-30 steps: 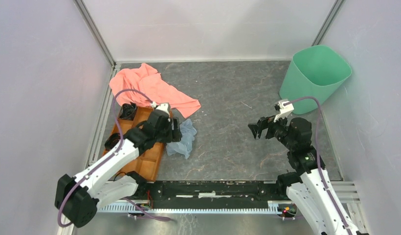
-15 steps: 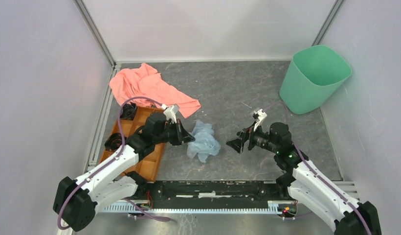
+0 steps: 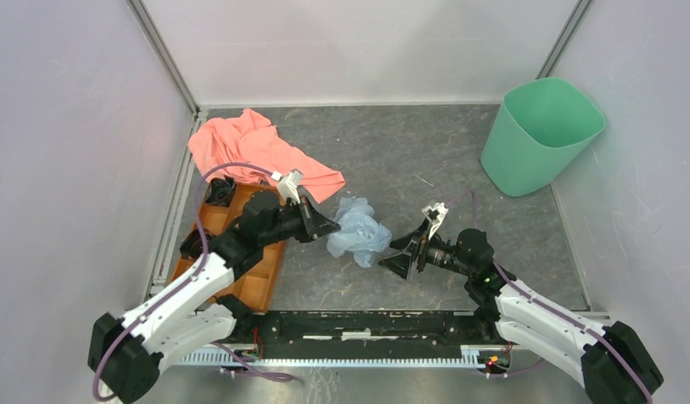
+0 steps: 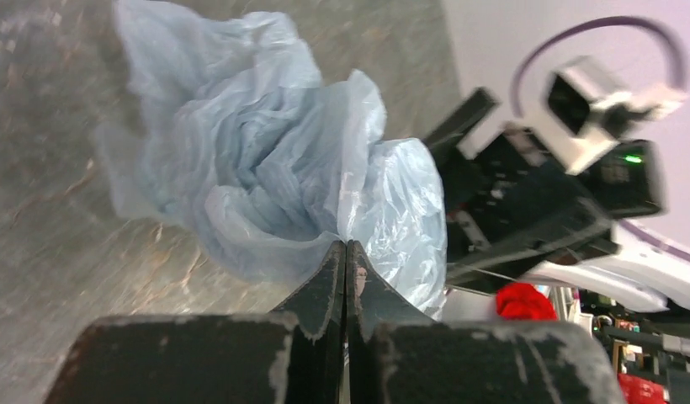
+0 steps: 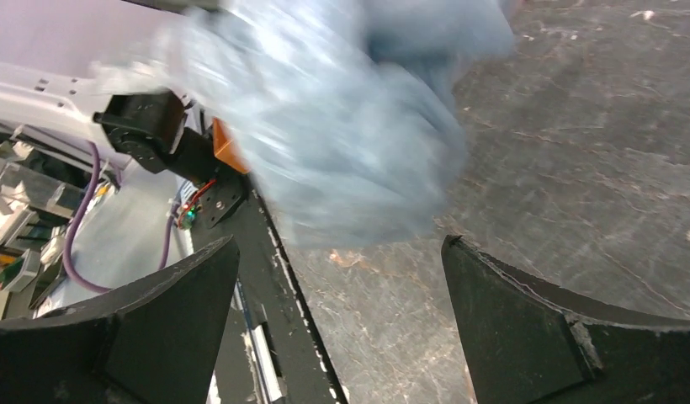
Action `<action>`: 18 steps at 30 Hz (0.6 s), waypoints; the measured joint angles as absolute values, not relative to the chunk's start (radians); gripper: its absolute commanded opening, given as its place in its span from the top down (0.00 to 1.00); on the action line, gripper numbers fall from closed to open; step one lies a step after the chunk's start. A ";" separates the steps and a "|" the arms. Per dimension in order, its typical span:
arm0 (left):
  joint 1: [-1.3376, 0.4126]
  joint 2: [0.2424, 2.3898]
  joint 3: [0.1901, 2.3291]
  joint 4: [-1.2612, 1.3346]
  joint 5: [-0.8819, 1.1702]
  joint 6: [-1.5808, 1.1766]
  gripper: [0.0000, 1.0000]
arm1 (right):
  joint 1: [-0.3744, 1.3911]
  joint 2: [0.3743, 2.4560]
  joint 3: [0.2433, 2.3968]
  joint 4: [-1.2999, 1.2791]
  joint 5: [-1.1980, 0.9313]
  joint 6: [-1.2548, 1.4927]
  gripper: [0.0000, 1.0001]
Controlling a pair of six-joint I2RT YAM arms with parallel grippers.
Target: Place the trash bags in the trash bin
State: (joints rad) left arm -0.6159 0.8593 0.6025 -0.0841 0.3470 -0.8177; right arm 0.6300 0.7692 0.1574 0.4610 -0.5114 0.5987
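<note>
The pale blue trash bag point(image 3: 359, 234) hangs bunched above the middle of the table, and my left gripper point(image 3: 331, 226) is shut on its left edge. In the left wrist view the crinkled trash bag point(image 4: 274, 160) billows out from the pinched left gripper point(image 4: 347, 246). My right gripper point(image 3: 399, 257) stands open just right of the bag and points at it. The right wrist view shows the trash bag point(image 5: 358, 126) blurred ahead of the wide-apart right gripper point(image 5: 340, 252). The mint-green trash bin point(image 3: 539, 133) stands upright at the back right corner.
A salmon-pink cloth point(image 3: 257, 151) lies at the back left. Partly under my left arm, the orange compartment tray point(image 3: 259, 278) runs along the left side. White walls close in the table on three sides, and a black rail point(image 3: 358, 324) runs along the near edge.
My left gripper shut on the trash bag, lifted it off the table and carried it right. My right arm swung down and left until its open gripper faced the bag.
</note>
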 measured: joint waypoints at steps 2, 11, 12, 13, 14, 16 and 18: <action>-0.615 0.905 0.594 -0.101 0.343 -0.818 0.98 | 0.651 0.775 0.152 0.489 -0.511 0.602 0.02; -0.615 0.950 0.410 -0.102 0.318 -0.818 0.98 | 0.685 0.767 0.152 0.382 -0.436 0.526 0.02; -0.615 0.940 0.385 -0.094 0.318 -0.819 0.98 | 0.686 0.763 0.153 0.368 -0.418 0.518 0.02; -0.615 0.931 0.368 -0.088 0.319 -0.820 0.98 | 0.688 0.762 0.153 0.365 -0.405 0.514 0.02; -0.615 0.921 0.351 -0.078 0.323 -0.822 0.98 | 0.690 0.764 0.153 0.371 -0.394 0.514 0.02; -0.615 0.893 0.324 -0.051 0.334 -0.830 0.98 | 0.713 0.800 0.152 0.422 -0.373 0.521 0.02; -0.615 0.865 0.319 -0.035 0.347 -0.831 0.98 | 0.757 0.861 0.153 0.479 -0.356 0.528 0.02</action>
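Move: The left hand already pinches the blue trash bag near its left edge, with the bulk flung out about 5 cm to the right, 1 cm ahead and 5 cm below. From the right hand's open fingers that bulk is roughly 5 cm ahead, 7 cm left and 2 cm higher. The wooden tray's middle lies some 25 cm left of the left hand and 2 cm back; the pink cloth some 19 cm left and 21 cm ahead, both about 12 cm below. Fingers still shut on the bag's edge, the left hand brings it quickly down about 12 cm while drawing back some 3 cm and drifting slightly left, tipping its fingers down about 15 degrees and easing up again by a centimetre at the very end. The right hand, wide open and pointing left across at the bag's free side, sinks with it by only about 3 cm and ends a centimetre farther left, its fingertips straddling the bag's near edge without closing. ##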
